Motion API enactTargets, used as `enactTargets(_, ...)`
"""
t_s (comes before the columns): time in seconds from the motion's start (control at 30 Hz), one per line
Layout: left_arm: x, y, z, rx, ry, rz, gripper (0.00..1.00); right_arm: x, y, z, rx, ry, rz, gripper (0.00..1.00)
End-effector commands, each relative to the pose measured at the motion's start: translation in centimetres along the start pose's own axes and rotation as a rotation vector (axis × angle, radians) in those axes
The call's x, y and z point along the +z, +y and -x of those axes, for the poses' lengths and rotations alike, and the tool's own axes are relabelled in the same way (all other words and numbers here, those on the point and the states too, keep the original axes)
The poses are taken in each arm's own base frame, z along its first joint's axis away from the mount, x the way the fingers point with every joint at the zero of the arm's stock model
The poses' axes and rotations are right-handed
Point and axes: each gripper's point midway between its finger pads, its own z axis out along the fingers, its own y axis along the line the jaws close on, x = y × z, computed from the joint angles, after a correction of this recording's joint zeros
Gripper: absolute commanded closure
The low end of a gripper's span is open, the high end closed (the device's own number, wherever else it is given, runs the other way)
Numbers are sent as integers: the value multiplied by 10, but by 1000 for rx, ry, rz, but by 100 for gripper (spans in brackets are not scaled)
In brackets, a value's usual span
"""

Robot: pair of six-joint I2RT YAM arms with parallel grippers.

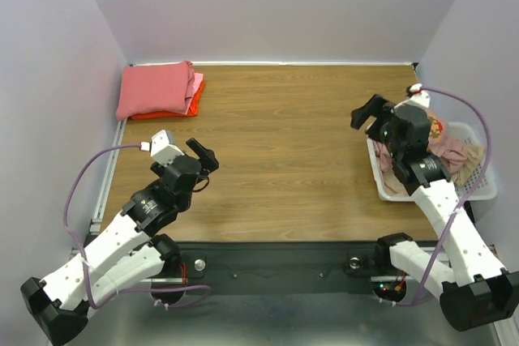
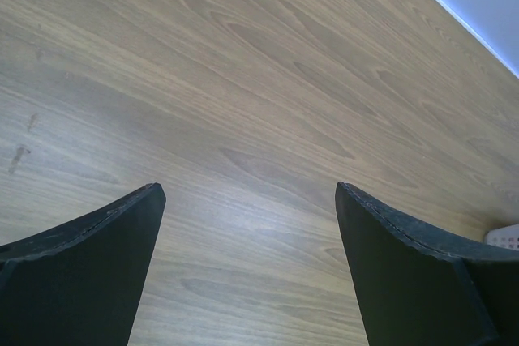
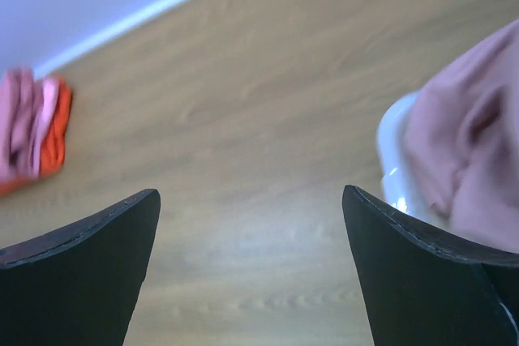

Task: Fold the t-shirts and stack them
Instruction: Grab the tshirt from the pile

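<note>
A stack of folded t-shirts (image 1: 158, 91) lies at the table's far left corner, coral-red on top with pink and orange beneath; it also shows as the stack (image 3: 32, 131) at the left of the right wrist view. More crumpled t-shirts (image 1: 450, 155), dusty pink and tan, fill the white basket (image 1: 486, 188) at the right; a dusty pink one (image 3: 470, 151) hangs over its rim. My left gripper (image 1: 204, 156) is open over bare wood at the left, holding nothing (image 2: 247, 192). My right gripper (image 1: 371, 114) is open and empty beside the basket's left edge (image 3: 251, 196).
The wooden table (image 1: 284, 143) is boxed in by grey walls at the back and both sides. A metal rail runs along its left edge (image 1: 105, 180). The basket's corner (image 2: 507, 237) peeks in at the left wrist view's right edge.
</note>
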Motion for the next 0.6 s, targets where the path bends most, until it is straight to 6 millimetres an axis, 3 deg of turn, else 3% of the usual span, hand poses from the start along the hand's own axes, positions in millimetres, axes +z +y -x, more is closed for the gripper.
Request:
enactTargets(0.0,0,-12,14,-14,-42,-26,2,-10,-33,79,54,-267,-295,0)
enactTargets(0.03,0,-14,14,-13,-39,-30,2,-6,-57,84,29,-302,-441,0)
enactTargets(0.1,1,-14,13,-4,-36,-32,2,-7,-72,103,-9,-336,-552,0)
enactTargets(0.13,1,-14,11,2,-32,-30,2,3,-83,97,-34,-294,-608,0)
enactTargets(0.2,3,-12,9,4,-30,-23,2,8,-100,107,-14,-276,-648,0)
enactTargets(0.27,5,-10,7,13,-27,-11,2,20,-120,99,-9,-214,-687,0)
enactTargets(0.37,6,-9,5,19,-24,-4,2,24,-138,90,-41,-155,-759,0)
enactTargets(0.47,7,-8,7,26,-30,5,2,27,-170,79,-78,-78,-872,0)
enactTargets(0.57,6,-11,9,30,-36,1,2,34,-178,68,-72,-42,-893,0)
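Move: The mauve t-shirt with the printed figure, on top of the pile in the white basket, lies about 17 cm to the right of the right gripper, some 8 cm farther ahead and 14 cm below. The basket's middle is roughly 21 cm right and 5 cm ahead; the crumpled pink shirt about 10 cm right of the printed one and 1 cm nearer. From the left gripper, the printed shirt is some 70 cm right, 15 cm ahead and 11 cm lower. Swing the open right gripper about 17 cm to the right, from the bare table beside the basket to over the printed shirt, easing some 4 cm forward. Arc over: rise about 5 cm first, then sink roughly 9 cm towards the cloth, turning the wrist some 40 degrees clockwise while tipping the fingers farther down and lowering the hand's left side. Keep the fingers wide open. ##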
